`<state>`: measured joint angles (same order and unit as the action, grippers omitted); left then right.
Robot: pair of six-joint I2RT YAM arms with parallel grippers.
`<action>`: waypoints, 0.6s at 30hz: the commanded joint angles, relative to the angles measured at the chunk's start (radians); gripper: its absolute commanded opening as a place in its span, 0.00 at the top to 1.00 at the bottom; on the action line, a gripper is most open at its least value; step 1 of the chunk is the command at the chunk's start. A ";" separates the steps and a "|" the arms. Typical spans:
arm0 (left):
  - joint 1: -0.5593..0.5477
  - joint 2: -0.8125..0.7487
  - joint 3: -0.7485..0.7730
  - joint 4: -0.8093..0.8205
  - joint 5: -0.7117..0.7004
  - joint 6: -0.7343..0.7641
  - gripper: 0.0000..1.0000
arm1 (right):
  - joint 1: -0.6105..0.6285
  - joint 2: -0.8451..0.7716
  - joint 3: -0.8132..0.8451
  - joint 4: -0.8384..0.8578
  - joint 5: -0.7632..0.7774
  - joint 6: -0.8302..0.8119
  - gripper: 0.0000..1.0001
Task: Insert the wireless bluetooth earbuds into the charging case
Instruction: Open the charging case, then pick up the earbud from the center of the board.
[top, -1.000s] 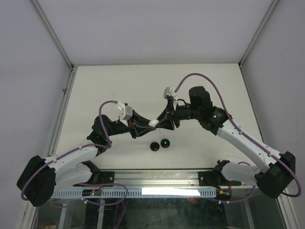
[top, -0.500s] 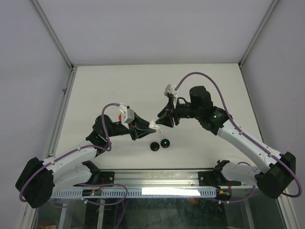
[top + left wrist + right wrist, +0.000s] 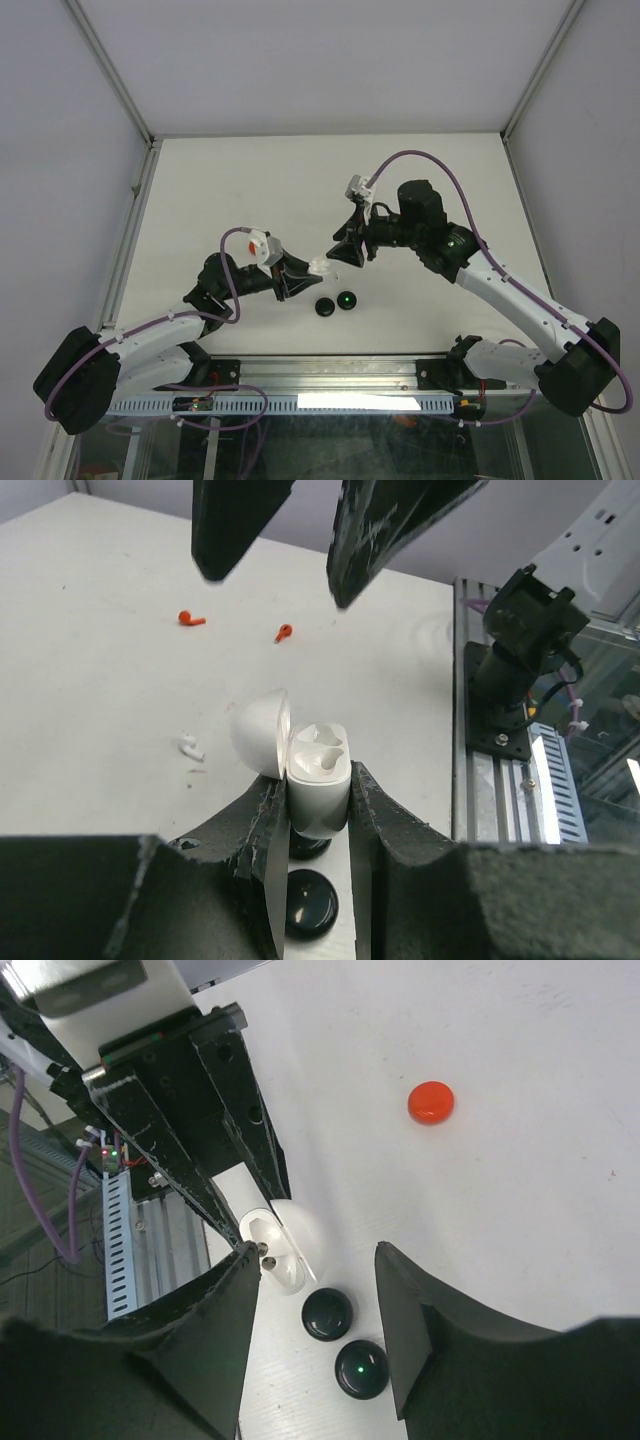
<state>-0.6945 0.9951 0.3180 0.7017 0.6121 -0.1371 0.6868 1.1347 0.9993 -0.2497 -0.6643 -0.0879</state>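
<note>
My left gripper (image 3: 318, 786) is shut on the white charging case (image 3: 319, 772), holding it upright above the table with its lid (image 3: 260, 732) swung open to the left. Its wells are empty. In the top view the case (image 3: 320, 267) hangs mid-table. My right gripper (image 3: 341, 254) stands open just up and right of it, apart, with nothing between its fingers (image 3: 225, 530). On the table lie two red earbuds (image 3: 191, 619) (image 3: 284, 633) and a white earbud (image 3: 190, 746). From the right wrist the case (image 3: 278, 1252) shows beside the left fingertip of the gripper (image 3: 318, 1258).
Two black round discs (image 3: 324, 307) (image 3: 346, 299) lie under the case, one with a green light (image 3: 361, 1368). A red disc (image 3: 431, 1102) lies further out, partly hidden by the left wrist in the top view. The metal rail (image 3: 330, 375) runs along the near edge.
My right gripper has drawn back from the case and opened wider. The left arm has shifted the case slightly toward the near edge, still holding it.
</note>
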 commanded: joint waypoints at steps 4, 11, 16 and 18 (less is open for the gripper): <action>-0.007 0.057 -0.146 0.271 -0.167 -0.008 0.96 | -0.003 0.017 0.011 -0.039 0.211 0.030 0.47; -0.008 0.071 -0.233 0.374 -0.242 0.008 0.97 | 0.005 0.094 -0.072 -0.053 0.385 0.120 0.49; -0.008 0.072 -0.243 0.372 -0.274 0.025 0.97 | 0.004 0.164 -0.119 -0.041 0.571 0.212 0.50; -0.008 0.078 -0.246 0.372 -0.279 0.029 0.98 | 0.004 0.207 -0.115 -0.049 0.629 0.244 0.51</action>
<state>-0.6945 1.0718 0.0875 0.9833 0.3714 -0.1410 0.6861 1.2915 0.8742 -0.3168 -0.2138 0.0616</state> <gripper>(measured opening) 0.242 0.499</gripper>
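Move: The right hand's open, empty fingers hang about 26 cm above the two white earbuds: the nearer one is some 8 cm ahead and 1 cm to the left, the other about 14 cm ahead and 6 cm to the right. The black case with the green light lies 2 cm ahead, 1 cm right and 25 cm down. From the left hand, already gripping the opened white charging case, the nearer earbud is about 10 cm ahead, 6 cm right and 19 cm below. With the lid already open, the right hand leaves the white case and swoops down about 13 cm, also forward and to the right by some 5 cm each, towards the earbuds on the table, its fingers staying half open as they tip downward and swing about 25 degrees clockwise. The left hand keeps its grip on the case and lowers it about 6 cm, drawing it some 3 cm left and 2 cm forward while turning it roughly 15 degrees counter-clockwise. ##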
